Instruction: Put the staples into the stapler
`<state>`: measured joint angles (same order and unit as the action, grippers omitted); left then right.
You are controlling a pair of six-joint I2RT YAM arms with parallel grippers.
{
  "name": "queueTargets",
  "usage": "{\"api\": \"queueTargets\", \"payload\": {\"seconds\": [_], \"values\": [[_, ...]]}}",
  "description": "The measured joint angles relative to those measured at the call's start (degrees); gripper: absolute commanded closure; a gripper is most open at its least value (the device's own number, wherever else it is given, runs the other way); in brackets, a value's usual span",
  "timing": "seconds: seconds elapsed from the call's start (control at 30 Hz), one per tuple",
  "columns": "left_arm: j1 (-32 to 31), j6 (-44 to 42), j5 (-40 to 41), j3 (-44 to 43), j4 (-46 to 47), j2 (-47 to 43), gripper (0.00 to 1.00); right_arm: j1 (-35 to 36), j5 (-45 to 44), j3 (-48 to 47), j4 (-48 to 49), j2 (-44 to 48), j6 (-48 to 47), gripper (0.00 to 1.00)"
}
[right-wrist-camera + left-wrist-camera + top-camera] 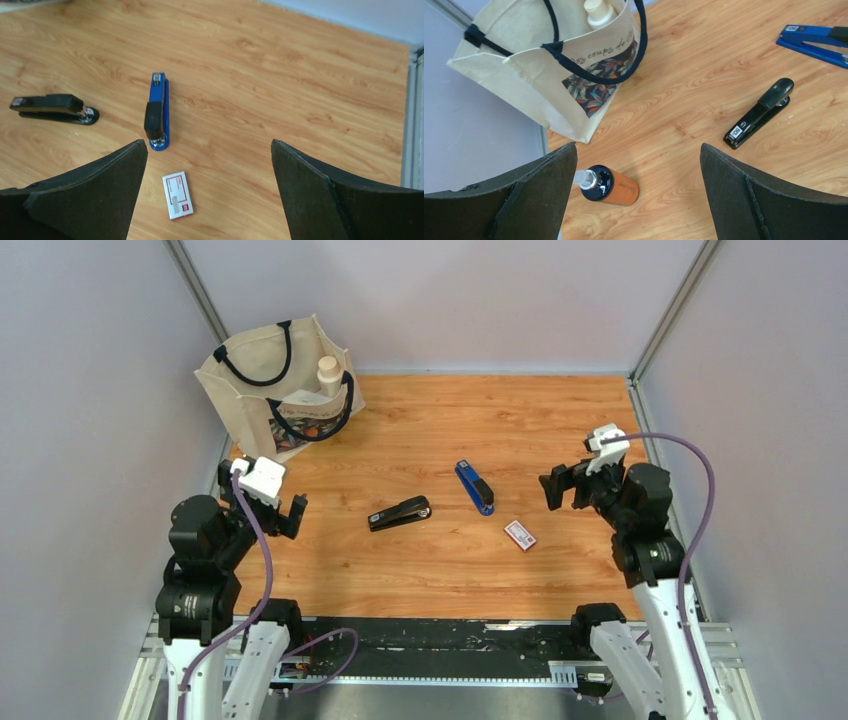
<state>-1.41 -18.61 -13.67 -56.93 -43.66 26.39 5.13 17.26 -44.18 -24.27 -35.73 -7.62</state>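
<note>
Two staplers lie mid-table, both closed: a black stapler (400, 513) (760, 113) (52, 107) and a blue stapler (475, 487) (814, 42) (157, 112) to its right. The staples box (520, 535) (177, 195), small, flat and white with red print, lies closed in front of the blue stapler. No loose strip shows. My left gripper (265, 512) (638, 146) hangs open at the left, well away from the black stapler. My right gripper (563, 487) (209, 141) hangs open at the right, above and just right of the box. Neither holds anything.
A cream tote bag (280, 390) (534, 85) with dark handles stands at the back left, a white bottle (328, 375) sticking out of it. An orange bottle with a whitish cap (616, 186) stands on the wood below my left gripper. Grey walls close three sides.
</note>
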Motion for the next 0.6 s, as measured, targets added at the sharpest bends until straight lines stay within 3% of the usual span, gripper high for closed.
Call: {"api": "queueTargets", "payload": {"seconds": [0.27, 0.6], "values": [[0.00, -1.44, -4.81, 3.91, 0.24, 2.97, 0.00, 1.64, -2.58, -2.91, -5.27, -16.83, -4.24, 0.00], [-0.26, -0.83, -13.14, 8.48, 6.34, 10.16, 0.00, 13.75, -8.98, -2.91, -7.17, -29.14, -13.16, 0.04]]}}
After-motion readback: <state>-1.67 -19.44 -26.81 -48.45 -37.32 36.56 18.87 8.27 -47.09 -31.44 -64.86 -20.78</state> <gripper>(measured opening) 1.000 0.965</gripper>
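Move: Below and to the right hand's left lies the staple box, about 8 cm left, level fore and aft, and 22 cm down. The blue stapler stands some 10 cm left of the box and 12 cm farther out; the black stapler is about 6 cm ahead and 36 cm left of the right hand. From the left hand, the black stapler is roughly 12 cm ahead, 26 cm right and 26 cm down; the orange bottle is 8 cm ahead, 2 cm left, equally low. Dropping quickly towards the staple box, the right hand sinks about 14 cm, first easing slightly forward, then drifting left, while its fingers swing steeply downward and stay wide open. The left hand comes down some 7 cm, moving right and forward towards the black stapler, open, tipping down and turning clockwise. ##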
